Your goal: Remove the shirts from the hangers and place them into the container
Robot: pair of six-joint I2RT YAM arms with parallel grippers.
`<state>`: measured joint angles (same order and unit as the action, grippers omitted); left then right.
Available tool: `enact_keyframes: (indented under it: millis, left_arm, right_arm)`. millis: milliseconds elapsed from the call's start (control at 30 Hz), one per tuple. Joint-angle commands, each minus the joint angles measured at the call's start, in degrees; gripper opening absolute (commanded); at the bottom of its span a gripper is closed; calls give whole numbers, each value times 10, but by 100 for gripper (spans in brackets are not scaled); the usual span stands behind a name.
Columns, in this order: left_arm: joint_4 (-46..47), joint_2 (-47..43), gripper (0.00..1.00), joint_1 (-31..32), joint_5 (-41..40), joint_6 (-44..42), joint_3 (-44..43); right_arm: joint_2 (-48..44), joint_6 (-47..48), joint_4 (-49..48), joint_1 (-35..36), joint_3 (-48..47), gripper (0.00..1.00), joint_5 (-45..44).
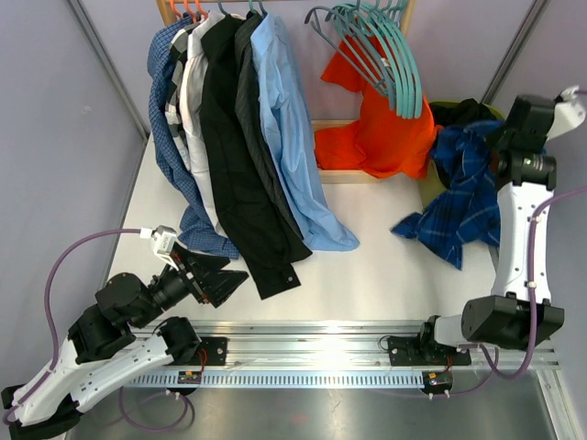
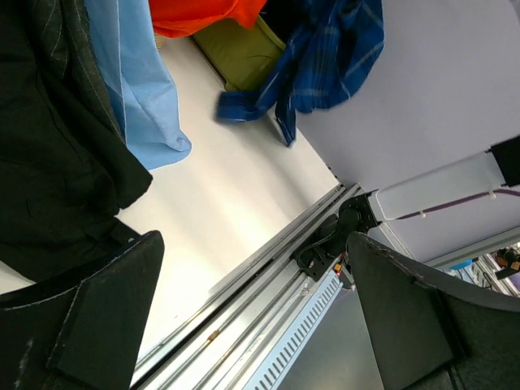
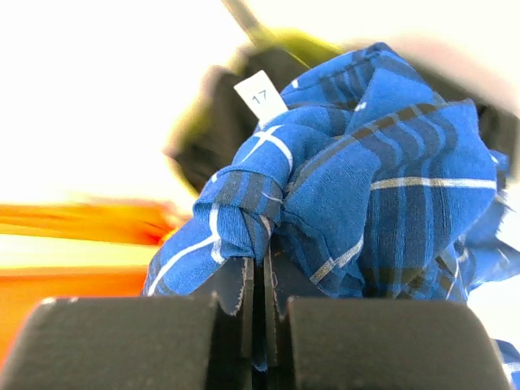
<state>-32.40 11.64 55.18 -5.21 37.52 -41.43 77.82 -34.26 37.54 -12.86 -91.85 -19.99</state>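
Several shirts [image 1: 229,137] hang on hangers [image 1: 188,9] at the back left: gingham, white, black, charcoal and light blue. Empty teal hangers [image 1: 390,55] hang at the back centre. My right gripper [image 3: 264,284] is shut on a bunched fold of the dark blue check shirt [image 3: 366,187]. That shirt [image 1: 459,197] hangs over the near rim of the olive-green container [image 1: 431,188], which is mostly hidden. My left gripper [image 1: 220,280] is open and holds nothing. It sits well above the table by the black shirt's hem [image 1: 275,270], and its fingers [image 2: 106,317] frame the table edge.
An orange garment [image 1: 371,128] hangs below the teal hangers, over a wooden frame [image 1: 344,174]. A metal rail [image 1: 321,339] with both arm bases runs along the near edge. Purple walls close in the left and right sides.
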Motion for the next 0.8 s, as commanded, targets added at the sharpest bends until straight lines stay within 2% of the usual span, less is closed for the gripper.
enact_keyframes:
  millis: [0, 67, 100, 200, 400, 533, 633, 733, 767]
  left_arm:
    - [37, 6, 99, -1, 18, -8, -21]
    - [32, 5, 99, -1, 18, -8, -22]
    - [30, 2, 99, -1, 15, -8, -26]
    - [16, -7, 99, -1, 6, -8, -28]
    - [1, -22, 99, -1, -6, -3, -25]
    - [-9, -32, 99, -1, -12, 3, -23]
    - [-12, -41, 99, -1, -21, 6, -17]
    - [-3, -49, 99, -1, -22, 9, -4]
    - [0, -47, 99, -1, -22, 11, -2]
  right_arm:
    - [33, 6, -94, -1, -145, 0, 56]
    - [74, 9, -101, -1, -202, 0, 92]
    - [87, 12, -109, -1, -255, 0, 96]
    - [128, 37, -153, -1, -336, 0, 99]
    - [198, 109, -274, -1, -417, 0, 55]
    - [242, 163, -317, -1, -445, 0, 24]
    - [248, 182, -319, -1, -409, 0, -3]
    - [240, 175, -318, -1, -303, 0, -9]
    - [237, 167, -318, -1, -234, 0, -11]
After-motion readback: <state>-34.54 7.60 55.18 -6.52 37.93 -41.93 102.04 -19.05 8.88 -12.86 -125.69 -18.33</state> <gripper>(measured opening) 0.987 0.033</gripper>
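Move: The right gripper holds the bunched blue plaid shirt with its tail trailing over the table. The container's middle lies about 6 cm ahead of that gripper, 6 cm to its left and some 25 cm below; the black shirt is inside it. The orange shirt hangs roughly 28 cm left, 8 cm ahead and 10 cm lower. From the left gripper, the container is about 34 cm ahead, 50 cm right and 18 cm below. Hoist the right gripper steeply, some 25 cm up, keeping the blue plaid shirt pinched shut in the fingers, and carry it about 12 cm forward with a slight drift right, over the container towards its far side. Tip the fingers up roughly 35 degrees and dip the hand's left side as it climbs, then start sinking about 5 cm. ##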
